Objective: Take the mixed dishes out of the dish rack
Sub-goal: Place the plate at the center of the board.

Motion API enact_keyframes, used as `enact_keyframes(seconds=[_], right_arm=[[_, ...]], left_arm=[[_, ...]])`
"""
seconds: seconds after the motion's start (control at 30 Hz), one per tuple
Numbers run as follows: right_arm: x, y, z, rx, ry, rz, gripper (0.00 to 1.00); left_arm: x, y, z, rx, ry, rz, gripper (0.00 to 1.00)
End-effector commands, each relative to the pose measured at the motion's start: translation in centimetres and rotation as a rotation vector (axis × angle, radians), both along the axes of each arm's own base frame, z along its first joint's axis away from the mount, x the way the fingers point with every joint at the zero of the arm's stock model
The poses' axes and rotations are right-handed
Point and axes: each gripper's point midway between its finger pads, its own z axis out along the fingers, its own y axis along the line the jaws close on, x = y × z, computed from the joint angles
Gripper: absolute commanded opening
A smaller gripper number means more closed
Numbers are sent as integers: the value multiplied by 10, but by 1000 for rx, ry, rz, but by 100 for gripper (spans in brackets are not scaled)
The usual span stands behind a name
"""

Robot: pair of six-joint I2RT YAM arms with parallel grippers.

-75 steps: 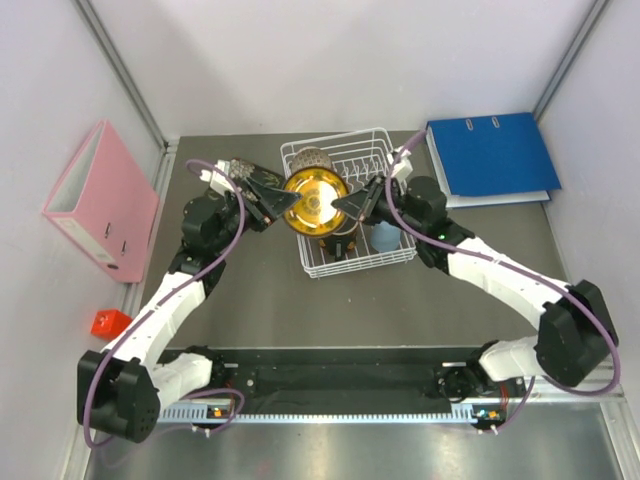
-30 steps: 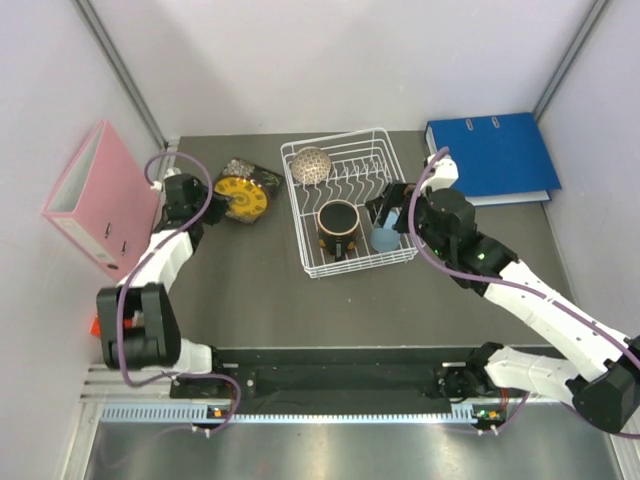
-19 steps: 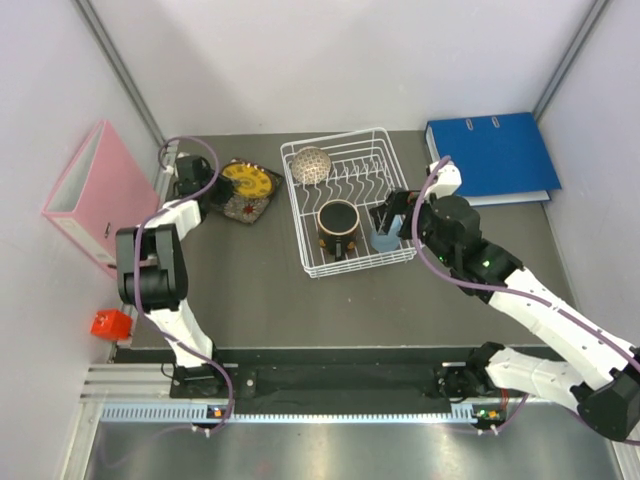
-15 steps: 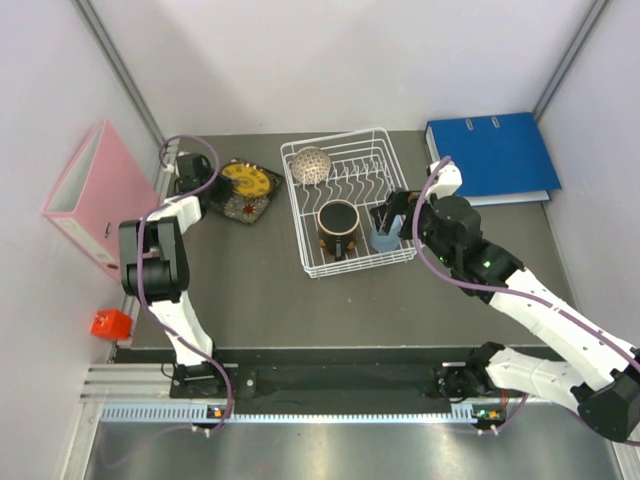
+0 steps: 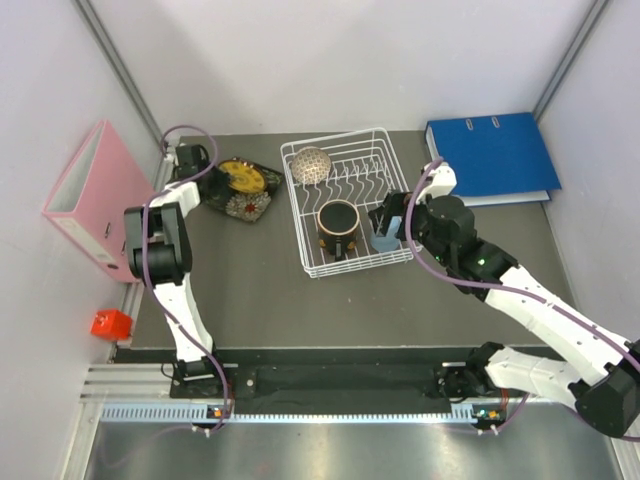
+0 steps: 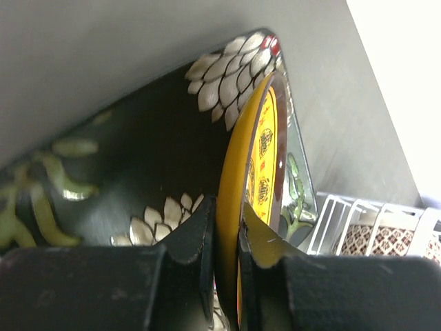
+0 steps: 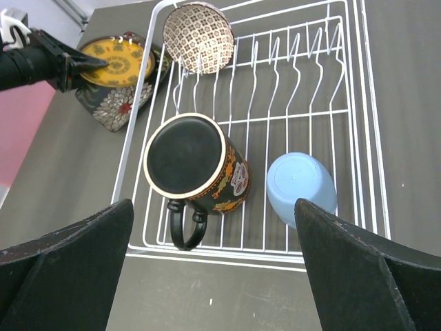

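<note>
The white wire dish rack [image 5: 398, 256] [image 7: 358, 138] holds a speckled bowl [image 5: 311, 163] [image 7: 198, 27] at its back left, a dark mug with orange pattern [image 5: 338, 225] [image 7: 189, 155] standing mouth down, and a light-blue cup [image 5: 383, 241] [image 7: 300, 183] upside down. Left of the rack, a dark floral square plate [image 5: 245, 206] [image 6: 138, 152] lies on the table. My left gripper [image 5: 207, 178] [image 6: 227, 207] is shut on the rim of the amber-yellow plate [image 5: 238, 177] [image 6: 258, 145], held just over the floral plate. My right gripper [image 5: 392, 222] [image 7: 213, 204] hangs open above the mug and cup.
A pink binder [image 5: 100, 200] leans along the left wall, close to my left arm. A blue binder [image 5: 492, 158] lies at the back right beside the rack. A small red block [image 5: 110, 323] sits at the table's left edge.
My left gripper has swung toward the back left corner, and the yellow plate it holds has come down from above the rack to just over the floral plate. The right gripper has let go of the plate and moved to the right.
</note>
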Motion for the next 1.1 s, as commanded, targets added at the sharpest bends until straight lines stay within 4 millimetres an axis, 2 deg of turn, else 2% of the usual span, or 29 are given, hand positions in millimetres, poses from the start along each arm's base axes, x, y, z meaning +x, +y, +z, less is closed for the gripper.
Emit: enact_keyframes(seconds=[0.0, 0.1, 0.17, 0.2, 0.27, 0.3, 0.43, 0.5, 0.53, 0.7, 0.73, 1.03, 1.07], right_arm=[[2, 7, 13, 25, -35, 19, 100], [2, 7, 12, 24, -34, 19, 100], [2, 7, 11, 24, -33, 17, 100], [2, 7, 11, 23, -33, 17, 99], [3, 8, 10, 26, -31, 19, 100], [3, 9, 10, 30, -33, 22, 100], [3, 13, 8, 34, -23, 32, 100], [3, 13, 8, 38, -25, 35, 100], [3, 13, 8, 38, -23, 34, 100], [1, 14, 7, 50, -18, 39, 100], [1, 14, 6, 50, -16, 39, 100], [2, 16, 1, 53, -8, 43, 100], [1, 16, 1, 50, -6, 43, 100]], left_arm=[[8, 4, -4, 24, 27, -20, 0], [6, 3, -14, 14, 83, -31, 0], [3, -1, -16, 9, 115, -53, 9], [0, -2, -17, 6, 127, -58, 23], [-8, -4, -21, -3, 154, -67, 36], [-12, -4, -20, 0, 157, -68, 47], [-30, -2, -28, 24, 230, -69, 59], [-34, 2, -27, 43, 246, -59, 62], [-37, 4, -27, 53, 258, -57, 69], [-51, 16, -20, 123, 322, -26, 73], [-52, 19, -21, 138, 335, -24, 92], [-84, 31, -17, 198, 450, 16, 94], [-86, 31, -11, 197, 445, 23, 94]])
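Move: The left hand still pinches the yellow plate by its rim, tilted over the dark square board, whose centre lies about 4 cm to the hand's right and 4 cm below. The speckled bowl in the rack stands some 22 cm right and 3 cm farther out. From the right hand, the board's centre is roughly 24 cm ahead, 36 cm left and 22 cm below. Left fingers open wide, letting go of the yellow plate, as the hand backs off about 5 cm, tipping down. ##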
